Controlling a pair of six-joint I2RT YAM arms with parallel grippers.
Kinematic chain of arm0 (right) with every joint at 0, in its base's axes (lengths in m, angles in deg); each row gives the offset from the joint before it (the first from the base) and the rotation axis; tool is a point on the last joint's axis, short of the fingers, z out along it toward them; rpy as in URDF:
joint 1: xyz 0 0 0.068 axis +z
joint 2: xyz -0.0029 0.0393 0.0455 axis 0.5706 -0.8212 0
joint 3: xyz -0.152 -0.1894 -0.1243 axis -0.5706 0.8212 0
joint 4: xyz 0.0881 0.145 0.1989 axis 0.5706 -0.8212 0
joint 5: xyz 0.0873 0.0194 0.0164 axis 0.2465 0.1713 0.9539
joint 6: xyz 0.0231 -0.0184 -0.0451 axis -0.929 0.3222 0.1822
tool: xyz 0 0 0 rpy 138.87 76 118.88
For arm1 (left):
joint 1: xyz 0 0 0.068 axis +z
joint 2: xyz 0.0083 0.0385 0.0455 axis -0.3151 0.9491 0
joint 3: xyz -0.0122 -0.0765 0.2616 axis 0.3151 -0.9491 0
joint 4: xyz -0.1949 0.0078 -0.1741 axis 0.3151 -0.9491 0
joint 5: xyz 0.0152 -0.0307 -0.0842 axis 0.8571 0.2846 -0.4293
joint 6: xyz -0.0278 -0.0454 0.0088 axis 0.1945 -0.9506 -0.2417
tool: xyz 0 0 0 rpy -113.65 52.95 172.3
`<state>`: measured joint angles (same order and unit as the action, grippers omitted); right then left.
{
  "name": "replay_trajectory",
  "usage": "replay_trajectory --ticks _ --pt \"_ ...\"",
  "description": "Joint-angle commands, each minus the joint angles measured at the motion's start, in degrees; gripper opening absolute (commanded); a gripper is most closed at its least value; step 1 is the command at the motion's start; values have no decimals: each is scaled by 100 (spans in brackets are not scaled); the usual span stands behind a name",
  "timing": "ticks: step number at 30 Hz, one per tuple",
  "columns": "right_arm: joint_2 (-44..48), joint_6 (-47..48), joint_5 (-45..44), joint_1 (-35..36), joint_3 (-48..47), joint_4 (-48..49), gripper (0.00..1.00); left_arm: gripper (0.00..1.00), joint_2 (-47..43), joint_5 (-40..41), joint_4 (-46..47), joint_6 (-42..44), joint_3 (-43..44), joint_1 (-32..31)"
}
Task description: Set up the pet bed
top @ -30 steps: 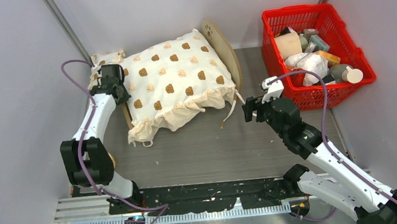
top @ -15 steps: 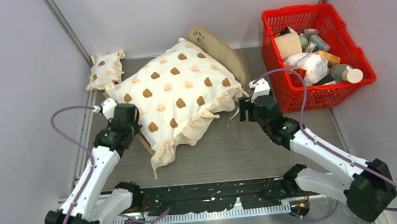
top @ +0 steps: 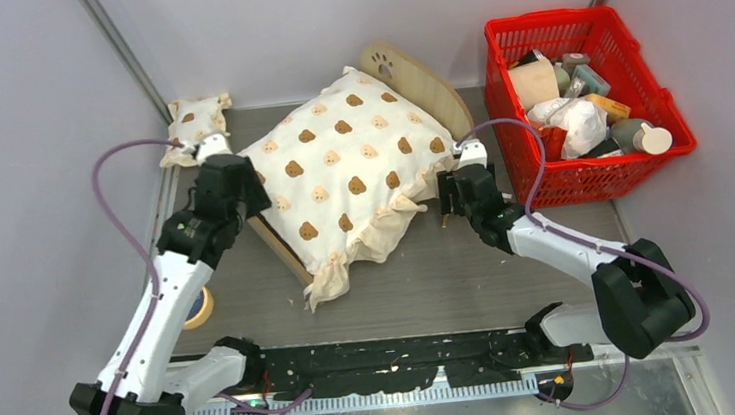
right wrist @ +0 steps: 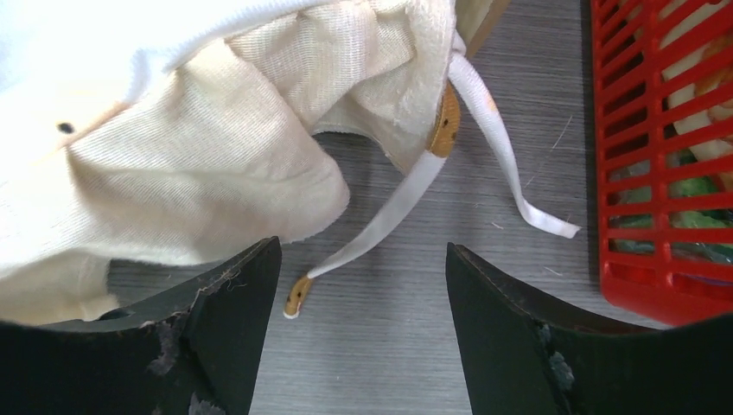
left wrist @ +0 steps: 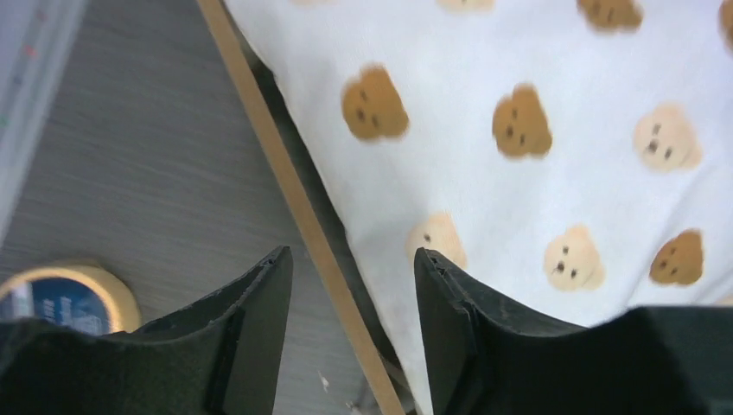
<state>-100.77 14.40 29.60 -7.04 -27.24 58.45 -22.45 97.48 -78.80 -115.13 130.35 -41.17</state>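
Observation:
The pet bed (top: 420, 82) stands at an angle mid-table, its arched headboard with the paw cutout toward the back. The cream bear-print cushion (top: 350, 169) covers its base. At the bed's left side my left gripper (top: 247, 200) is open. In the left wrist view its jaws (left wrist: 353, 259) straddle the thin wooden side rail (left wrist: 298, 203) without closing on it, with the cushion (left wrist: 519, 130) to the right. My right gripper (top: 449, 196) is open at the bed's right corner. Its jaws (right wrist: 363, 251) hang over bare table, just short of the ruffle (right wrist: 199, 173) and a white tie strap (right wrist: 389, 216).
A red basket (top: 630, 159) full of items stands at the back right, close beside my right gripper and also in the right wrist view (right wrist: 666, 285). The small bear-print pillow (top: 193, 122) lies at the back left. A tape roll (top: 195, 308) lies left of the bed.
The bed and cushion have swung round and shifted right, the headboard now further right. My left gripper closed, then opened, and now sits at the bed's side rail. The right gripper moved in toward the bed's corner.

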Motion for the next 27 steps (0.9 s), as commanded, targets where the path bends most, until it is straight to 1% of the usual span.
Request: replay_trajectory --ticks 1,4,6,8,10,11,13,16,19,21,23,27 --pt "-268 -11 -15 -121 -302 488 75 58 -67 205 163 1296 764 959" --pt "-391 19 -61 -136 -429 358 74 57 238 -409 754 1297 863 1979" --pt "-488 37 -151 -146 -556 204 74 54 792 -622 1027 1324 1075 2563" --pt "-562 36 -235 -177 -600 132 74 51 1540 -911 1095 1345 1580 2991" --pt "-570 -22 -207 -223 -565 142 73 42 2371 -1375 966 1357 2272 3308" --pt "-580 -40 -190 -233 -559 160 73 39 2744 -1531 932 1389 2567 3418" --pt "-660 -81 -160 -250 -580 193 73 37 3417 -1598 828 1457 3170 3514" --pt "-844 -109 -98 -253 -644 238 72 36 4268 -1461 740 1437 3805 3564" --pt "-1052 -54 -73 -261 -800 323 72 30 5188 -1300 152 1344 4567 3580" --pt "-1302 -17 -108 -265 -1110 170 73 26 5595 -1406 -110 1325 4840 3582" --pt "-1593 -26 -76 -300 -1486 -164 73 24 5705 -1650 -51 1324 4664 3561" --pt "-2058 -106 347 -388 -2156 -523 74 22 5309 -1869 716 1269 3453 3456"
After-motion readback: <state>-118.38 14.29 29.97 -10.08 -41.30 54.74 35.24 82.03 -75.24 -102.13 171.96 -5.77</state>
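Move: The foot rail's far end, bare beside the small pillow, lies about 17 cm ahead of the left hand, 16 cm to its left and 12 cm below. The small pillow is 8 cm beyond that end and 4 cm farther left; the cushion's middle is 14 cm ahead and 18 cm right of the hand. The cushion's headboard corner lies about 7 cm ahead of the right hand, 1 cm right and 4 cm below; its tie's loose tip is 2 cm back, 4 cm left, on the table. Towards the foot rail's far end swings the empty left hand: up some 6 cm and out to the left, then on forward, about 20 cm each way, sinking some 17 cm from its peak while its fingers draw well together and tip down. Towards the cushion's headboard corner and tie the right hand eases 5 cm forward and a little down, fingers still wide open. ##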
